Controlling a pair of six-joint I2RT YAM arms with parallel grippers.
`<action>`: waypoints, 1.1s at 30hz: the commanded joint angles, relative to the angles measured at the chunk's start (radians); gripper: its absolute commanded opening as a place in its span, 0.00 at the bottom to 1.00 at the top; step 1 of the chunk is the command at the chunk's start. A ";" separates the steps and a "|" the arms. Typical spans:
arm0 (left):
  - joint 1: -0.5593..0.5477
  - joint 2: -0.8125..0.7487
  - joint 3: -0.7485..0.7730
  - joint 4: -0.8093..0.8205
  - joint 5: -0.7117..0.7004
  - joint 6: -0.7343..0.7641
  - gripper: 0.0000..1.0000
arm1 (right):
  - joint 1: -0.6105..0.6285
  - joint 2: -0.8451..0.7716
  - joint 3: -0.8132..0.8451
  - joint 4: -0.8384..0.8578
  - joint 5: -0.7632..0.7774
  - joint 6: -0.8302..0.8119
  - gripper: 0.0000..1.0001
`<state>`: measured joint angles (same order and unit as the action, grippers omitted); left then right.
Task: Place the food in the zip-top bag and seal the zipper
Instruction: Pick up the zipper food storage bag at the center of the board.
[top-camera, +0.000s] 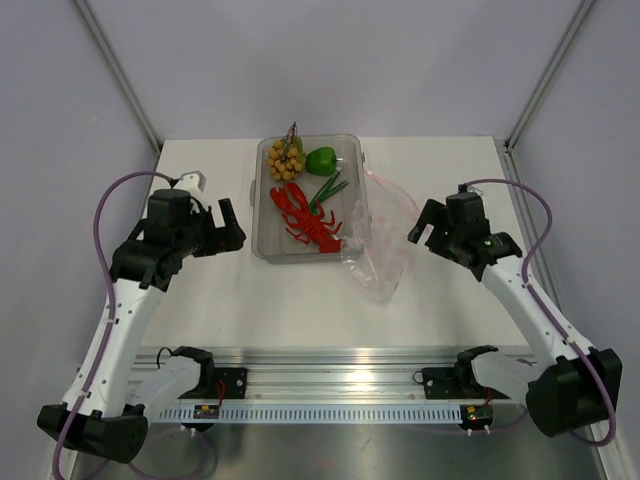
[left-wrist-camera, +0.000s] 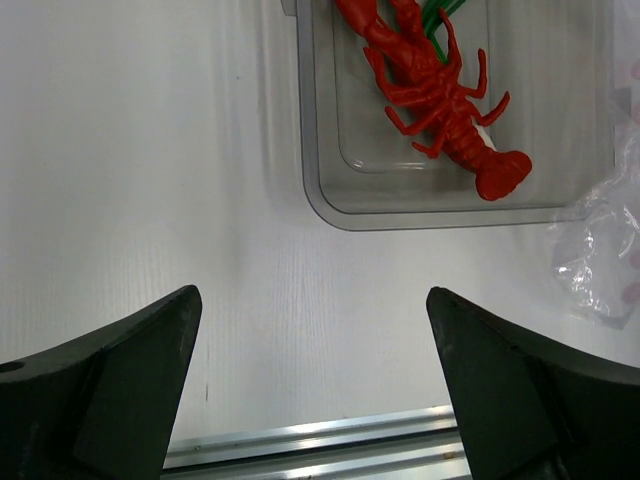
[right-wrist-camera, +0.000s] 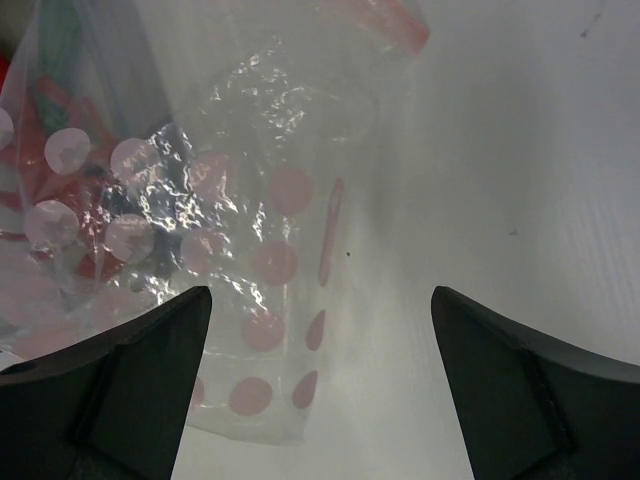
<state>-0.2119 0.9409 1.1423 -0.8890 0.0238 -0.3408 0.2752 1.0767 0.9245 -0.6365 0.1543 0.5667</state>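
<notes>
The food lies in a rigid clear tray (top-camera: 262, 248): a red lobster (top-camera: 306, 219) (left-wrist-camera: 432, 92), a shiny green pepper (top-camera: 321, 160), a cluster of yellow-tan balls (top-camera: 285, 158) and thin green stalks (top-camera: 329, 189). The crinkly zip-top bag (top-camera: 382, 238) (right-wrist-camera: 240, 230), clear with pink dots, lies just right of the tray, its pink zipper (top-camera: 387, 185) (right-wrist-camera: 392, 22) along the far edge. My left gripper (top-camera: 228, 228) (left-wrist-camera: 312, 340) hovers open left of the tray. Right of the bag, my right gripper (top-camera: 422, 221) (right-wrist-camera: 322, 345) is open over the bag's edge, holding nothing.
A slotted aluminium rail (top-camera: 340, 385) runs along the table's near edge between the arm bases. Grey walls and frame posts (top-camera: 118, 70) bound the white table (top-camera: 200, 300) at the back and sides.
</notes>
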 joint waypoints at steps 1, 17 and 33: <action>-0.010 0.033 0.031 0.002 0.089 0.028 0.99 | -0.056 0.095 -0.021 0.238 -0.244 0.031 0.99; -0.044 0.021 0.031 -0.027 0.143 0.042 0.99 | -0.234 0.442 0.235 0.371 -0.484 -0.180 1.00; -0.072 0.032 0.037 -0.044 0.188 0.048 0.99 | -0.317 0.865 0.421 0.607 -0.835 -0.159 1.00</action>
<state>-0.2779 0.9768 1.1439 -0.9474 0.1711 -0.3103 -0.0360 1.9160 1.2854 -0.1394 -0.5957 0.3752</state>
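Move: The food storage bag's zipper edge lies some 16 cm ahead of the right hand, 7 cm to its left and about 14 cm below. The red lobster is about 13 cm ahead and 29 cm to the left of the right hand, with the spring onions roughly 20 cm ahead and 25 cm left. From the left hand the zipper edge lies around 20 cm ahead, 40 cm to the right and 22 cm down. Swing the open right gripper about 18 cm forward to the bag's zipper edge: dip first, lift partway back on the way, then sink to end some 7 cm lower. Roll its left side up and turn it counter-clockwise, both some 20 degrees. Ease the open left gripper a few centimetres right and back, turning slightly clockwise. ##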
